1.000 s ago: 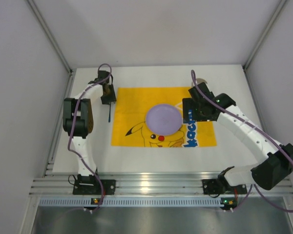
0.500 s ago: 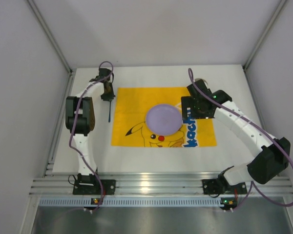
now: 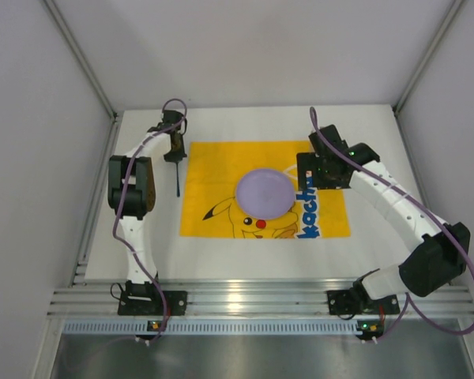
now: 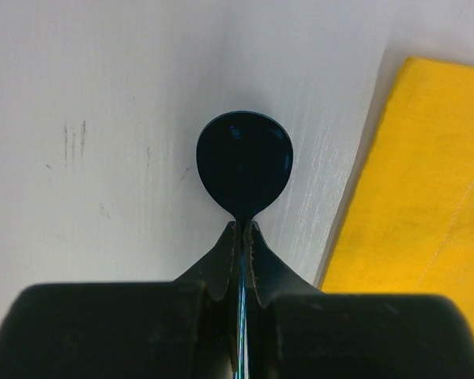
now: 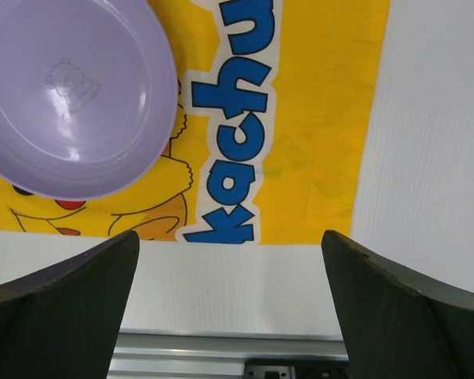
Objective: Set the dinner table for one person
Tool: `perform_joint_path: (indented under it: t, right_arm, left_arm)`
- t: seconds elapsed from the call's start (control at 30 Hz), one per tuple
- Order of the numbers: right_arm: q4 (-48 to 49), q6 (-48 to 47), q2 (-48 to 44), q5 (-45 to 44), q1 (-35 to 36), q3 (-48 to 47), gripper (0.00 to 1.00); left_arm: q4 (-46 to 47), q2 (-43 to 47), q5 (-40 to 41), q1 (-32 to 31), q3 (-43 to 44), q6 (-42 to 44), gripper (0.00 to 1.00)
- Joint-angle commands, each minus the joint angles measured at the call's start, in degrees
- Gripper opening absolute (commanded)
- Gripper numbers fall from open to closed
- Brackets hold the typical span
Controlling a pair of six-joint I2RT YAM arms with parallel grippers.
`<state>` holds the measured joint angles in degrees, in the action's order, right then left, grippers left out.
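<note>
A dark blue spoon (image 4: 243,172) lies on the white dinner table (image 3: 245,253), just left of the yellow Pikachu cloth (image 3: 209,170). My left gripper (image 4: 243,230) is shut on the spoon's neck, with the bowl sticking out ahead of the fingertips. From above, the left gripper (image 3: 174,150) is at the cloth's far left corner, and the spoon's handle (image 3: 177,181) trails toward the near side. A purple plate (image 3: 265,193) rests in the middle of the cloth. My right gripper (image 3: 316,172) hovers open over the cloth's right part, beside the plate (image 5: 71,95), holding nothing.
A silver aluminium rail (image 3: 253,298) runs along the near edge, with both arm bases bolted to it. White walls close in the table on the left, right and far sides. The cloth's blue lettering (image 5: 233,181) lies under the right gripper.
The left gripper's jaws have closed onto the spoon. The right arm has shifted slightly toward the far right, still open.
</note>
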<state>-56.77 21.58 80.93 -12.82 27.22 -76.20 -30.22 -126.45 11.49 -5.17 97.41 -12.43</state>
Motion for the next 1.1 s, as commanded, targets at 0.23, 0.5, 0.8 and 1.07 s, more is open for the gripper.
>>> perform_joint_path:
  t: [0.23, 0.5, 0.8, 1.07]
  right_arm:
    - [6.8, -2.7, -2.1, 5.3, -0.5, -3.3, 1.0]
    - [15.4, 1.2, -1.4, 18.4, -0.4, -4.7, 1.0]
    - [33.7, 12.2, -4.4, 34.3, 0.2, 3.8, 1.0]
    - [47.2, 19.4, -9.3, 41.7, 0.6, 14.1, 1.0]
  left_arm:
    - [-14.7, 6.3, 3.3, -1.7, 4.5, -3.4, 0.0]
    - [-22.0, 13.9, 2.7, -8.8, 9.4, -9.0, 0.0]
    - [-24.9, 21.7, -4.7, -17.9, 10.0, -20.0, 0.0]
    - [-25.6, 23.7, -8.2, -25.1, 12.7, -26.2, 0.0]
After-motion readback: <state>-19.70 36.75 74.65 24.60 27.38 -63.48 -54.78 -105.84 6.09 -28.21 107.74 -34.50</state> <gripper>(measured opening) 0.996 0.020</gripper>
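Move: The spoon is already pinched at its neck in the left fingers, handle trailing back; the open right gripper lies about 50 cm to the left hand's right, 21 cm back and 15 cm higher. From the right hand the spoon's middle is some 50 cm left, 15 cm ahead and 16 cm below; the plate sits about 15 cm left, 8 cm ahead, 16 cm below, the cup roughly 22 cm ahead, 6 cm right, 11 cm below. Still pinching the spoon, the left hand first draws back about 4 cm, then climbs and sweeps right over the mat towards the right gripper, some 20 cm each way and further back, its fingers swinging rightward by roughly 20 degrees. The right hand comes to meet it, moving left above the plate and slightly up, rolling its wide-open fingers about 45 degrees towards the left. ##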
